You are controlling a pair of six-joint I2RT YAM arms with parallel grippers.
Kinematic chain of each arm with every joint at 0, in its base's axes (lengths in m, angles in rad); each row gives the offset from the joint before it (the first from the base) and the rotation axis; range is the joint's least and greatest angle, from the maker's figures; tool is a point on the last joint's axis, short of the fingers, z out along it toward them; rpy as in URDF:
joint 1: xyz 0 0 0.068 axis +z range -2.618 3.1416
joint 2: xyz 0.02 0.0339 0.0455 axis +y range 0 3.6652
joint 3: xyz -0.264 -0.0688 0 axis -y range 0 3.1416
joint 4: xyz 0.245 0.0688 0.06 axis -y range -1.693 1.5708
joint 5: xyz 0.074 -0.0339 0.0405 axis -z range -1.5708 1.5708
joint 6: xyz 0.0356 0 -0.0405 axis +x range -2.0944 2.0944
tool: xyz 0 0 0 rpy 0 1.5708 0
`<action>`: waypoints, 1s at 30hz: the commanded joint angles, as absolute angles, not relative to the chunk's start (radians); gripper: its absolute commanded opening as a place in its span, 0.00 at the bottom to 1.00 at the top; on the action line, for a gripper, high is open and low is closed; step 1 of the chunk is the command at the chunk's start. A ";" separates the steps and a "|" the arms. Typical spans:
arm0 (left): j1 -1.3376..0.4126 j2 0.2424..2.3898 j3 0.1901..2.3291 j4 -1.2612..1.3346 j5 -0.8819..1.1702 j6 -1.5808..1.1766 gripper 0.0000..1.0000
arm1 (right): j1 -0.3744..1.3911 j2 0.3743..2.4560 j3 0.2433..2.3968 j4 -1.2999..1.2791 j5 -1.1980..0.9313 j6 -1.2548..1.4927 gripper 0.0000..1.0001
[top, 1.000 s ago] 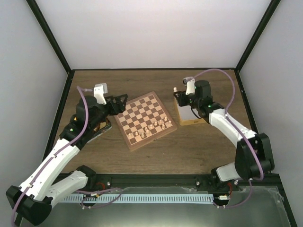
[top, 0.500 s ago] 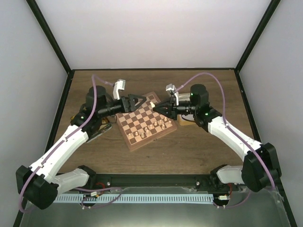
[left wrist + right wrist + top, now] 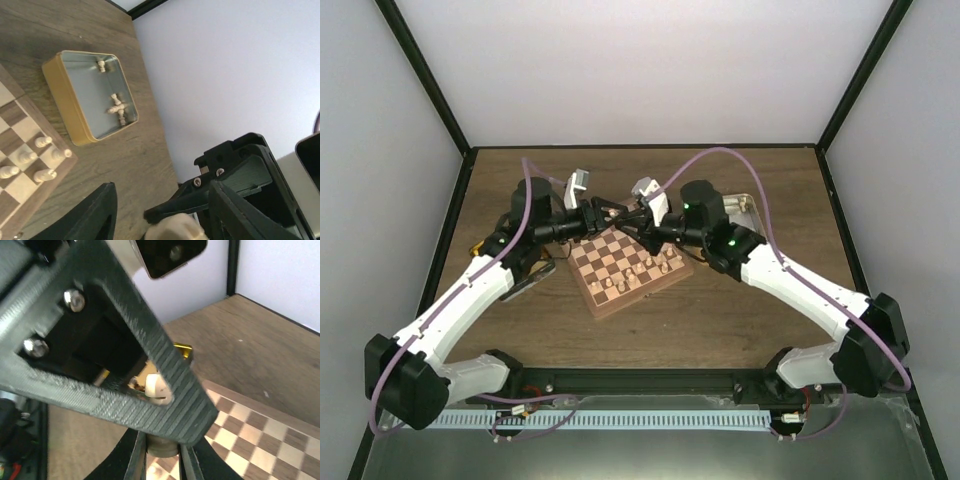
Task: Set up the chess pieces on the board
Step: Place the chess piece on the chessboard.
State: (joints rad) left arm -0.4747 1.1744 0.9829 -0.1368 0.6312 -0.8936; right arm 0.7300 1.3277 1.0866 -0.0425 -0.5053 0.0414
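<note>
Both grippers meet in the air over the far corner of the board [image 3: 638, 297]. My right gripper [image 3: 630, 216] is shut on the base of a pale chess piece [image 3: 156, 386]; its two fingers clamp it from either side. My left gripper [image 3: 614, 212] is open, its jaws set around the same piece [image 3: 172, 230]. One ribbed left finger [image 3: 165, 365] lies across the piece's head, while the other finger [image 3: 95, 215] stands clear of it. Several pale pieces [image 3: 645, 268] stand on the board's near-right squares.
A gold tin [image 3: 65, 100] with a few pale pieces [image 3: 116, 106] inside lies on the table to the right of the board. It shows as a silver tray [image 3: 745, 205] behind my right arm. Another gold tin [image 3: 182, 351] lies on the left, under my left arm.
Both arms swung inward from their sides to the board's far corner. The right one carried the pale piece over from the tin. The left jaws have drawn closer around it.
</note>
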 commanded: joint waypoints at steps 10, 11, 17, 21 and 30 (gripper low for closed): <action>-0.461 1.183 1.046 -0.305 0.489 -0.823 0.36 | 0.852 1.409 1.188 -0.134 -0.080 -0.093 0.11; -0.460 1.184 1.046 -0.315 0.481 -0.818 0.35 | 0.854 1.410 1.189 -0.135 -0.078 -0.096 0.11; -0.449 1.181 1.043 -0.317 0.469 -0.830 0.32 | 0.862 1.421 1.198 -0.157 -0.083 -0.108 0.10; -0.444 1.188 1.036 -0.282 0.506 -0.858 0.32 | 0.868 1.428 1.198 -0.167 -0.080 -0.123 0.10; -0.442 1.211 1.023 -0.278 0.536 -0.858 0.21 | 0.877 1.438 1.199 -0.168 -0.066 -0.138 0.09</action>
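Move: Just above the left fingertips, about 2 cm up and some 1 cm back, is the light chess piece pinched by the right hand. From the right hand the left fingertips lie about 1 cm ahead, 1 cm to the left and 2 cm below. The chessboard's middle is some 10 cm ahead of the left hand and about 15 cm down. The set-up light pieces centre about 6 cm ahead of it and 3 cm right, 14 cm below. Lowering together over the board's near side, the hands line up for a handover: the right sinks about 4.5 cm and goes some 2.5 cm forward, dipping its fingers and turning clockwise, its pinch kept. The left eases down about 3 cm, drawing left and a little forward, its half-open fingers narrowing around the piece's free end. ##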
